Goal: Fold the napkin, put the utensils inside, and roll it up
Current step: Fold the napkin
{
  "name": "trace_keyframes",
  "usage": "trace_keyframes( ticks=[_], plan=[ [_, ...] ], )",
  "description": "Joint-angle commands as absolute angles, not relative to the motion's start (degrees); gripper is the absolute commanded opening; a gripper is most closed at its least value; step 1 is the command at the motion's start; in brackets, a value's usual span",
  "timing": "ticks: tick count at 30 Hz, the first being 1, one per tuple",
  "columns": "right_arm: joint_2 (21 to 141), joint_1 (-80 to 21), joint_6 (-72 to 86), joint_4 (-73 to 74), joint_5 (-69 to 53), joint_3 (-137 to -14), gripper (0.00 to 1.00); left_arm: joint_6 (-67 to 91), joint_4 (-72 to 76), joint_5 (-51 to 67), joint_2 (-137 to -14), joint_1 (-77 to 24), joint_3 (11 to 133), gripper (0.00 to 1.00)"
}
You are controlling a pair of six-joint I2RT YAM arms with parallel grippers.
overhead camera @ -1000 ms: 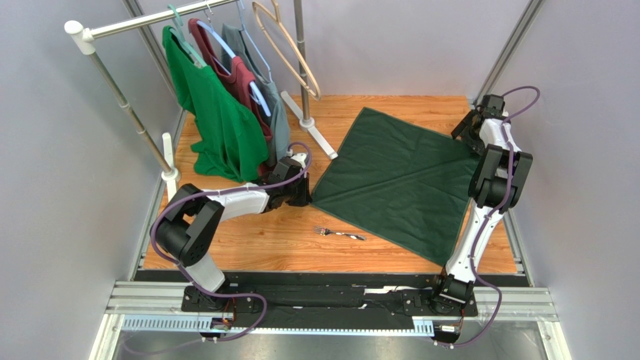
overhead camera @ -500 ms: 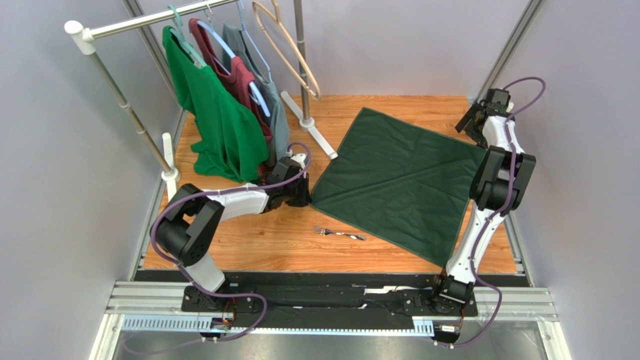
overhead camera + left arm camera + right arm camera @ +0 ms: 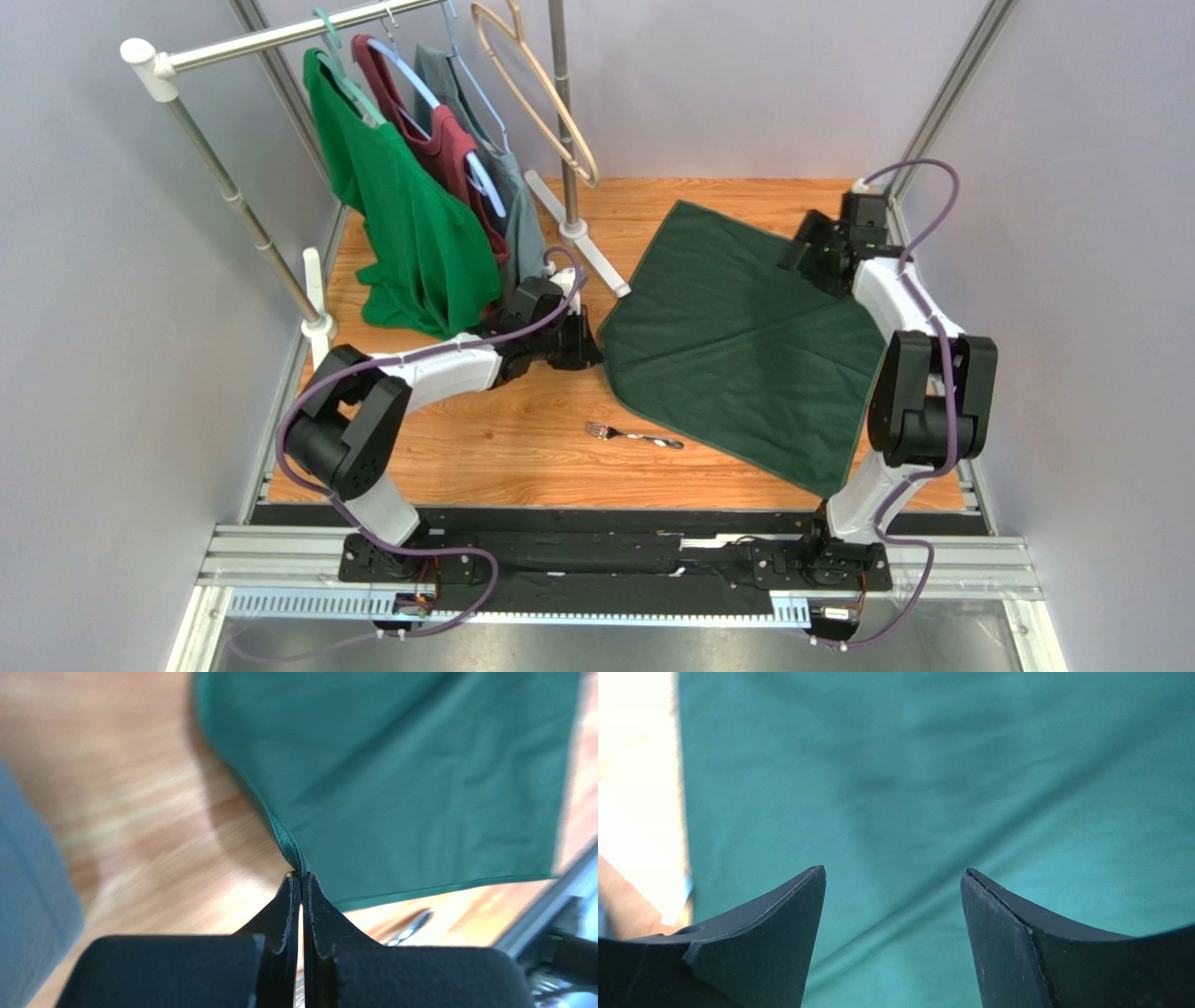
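The dark green napkin (image 3: 730,350) lies spread on the wooden table, right of centre. My left gripper (image 3: 586,343) is shut on the napkin's left corner; in the left wrist view the gripper (image 3: 301,876) pinches the hem of the napkin (image 3: 407,777) just off the wood. My right gripper (image 3: 811,259) hovers open over the napkin's far right part. The right wrist view has that gripper (image 3: 893,875) with only napkin (image 3: 913,777) below the gap. The silver fork (image 3: 634,437) lies on bare wood in front of the napkin, and part of the fork (image 3: 414,925) shows in the left wrist view.
A clothes rack stands at the back left with a bright green shirt (image 3: 407,224), a maroon one and a grey-green one. A wooden hanger (image 3: 540,91) hangs on it. The rack's white foot (image 3: 596,259) lies close to the napkin's far left edge.
My left gripper has pulled the napkin's left corner to the right. My right arm has swung from the table's right edge to over the napkin's far right part.
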State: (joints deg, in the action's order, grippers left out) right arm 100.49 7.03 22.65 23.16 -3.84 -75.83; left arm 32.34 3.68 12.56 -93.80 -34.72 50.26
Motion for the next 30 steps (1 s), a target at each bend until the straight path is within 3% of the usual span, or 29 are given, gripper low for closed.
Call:
trace_keyframes(
  ticks=[1,9,14,22,26,30],
  plan=[
    [94.8,1.8,22.1,18.9,-8.0,-71.2,0.75,34.7,9.0,18.8,-95.7,-34.8,55.7,0.0],
    [86.1,-9.8,21.9,4.1,-17.8,-56.5,0.73,37.3,9.3,19.0,-100.9,-37.3,63.8,0.0],
    [82.0,-17.0,19.7,0.5,-14.5,-48.5,0.71,38.5,8.6,19.4,-105.9,-38.2,67.9,0.0],
    [81.0,-17.8,18.2,1.5,-10.2,-45.2,0.7,37.5,7.2,19.0,-111.7,-40.3,71.6,0.02],
    [82.7,-17.8,17.9,0.4,-12.5,-44.4,0.7,37.1,6.8,18.6,-112.1,-40.3,71.7,0.51],
    [86.6,-17.8,18.6,-1.4,-14.4,-45.5,0.71,36.5,6.5,15.6,-107.9,-40.3,69.6,0.76]
  ],
)
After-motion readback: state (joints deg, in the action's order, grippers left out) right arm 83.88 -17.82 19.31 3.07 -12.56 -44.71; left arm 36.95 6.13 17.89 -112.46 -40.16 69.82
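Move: The left hand pinches the napkin's left corner low over the table; the fold's landing spot lies about 4 cm ahead, 12 cm right and 6 cm below it. The fork lies some 10 cm back and 5 cm right of that hand, and the white rack foot's end about 10 cm ahead and 3 cm right. From the open right hand, the held corner is roughly 35 cm left, 14 cm back and 5 cm lower. The left hand, still pinching the napkin corner, arcs about 10 cm right over the cloth and slightly forward, rising some 5 cm and sinking back before its fingers open and let the corner go. Meanwhile the open right hand sweeps about 20 cm left, 11 cm back and a little down to beside the left, turning some 33 degrees counter-clockwise. ##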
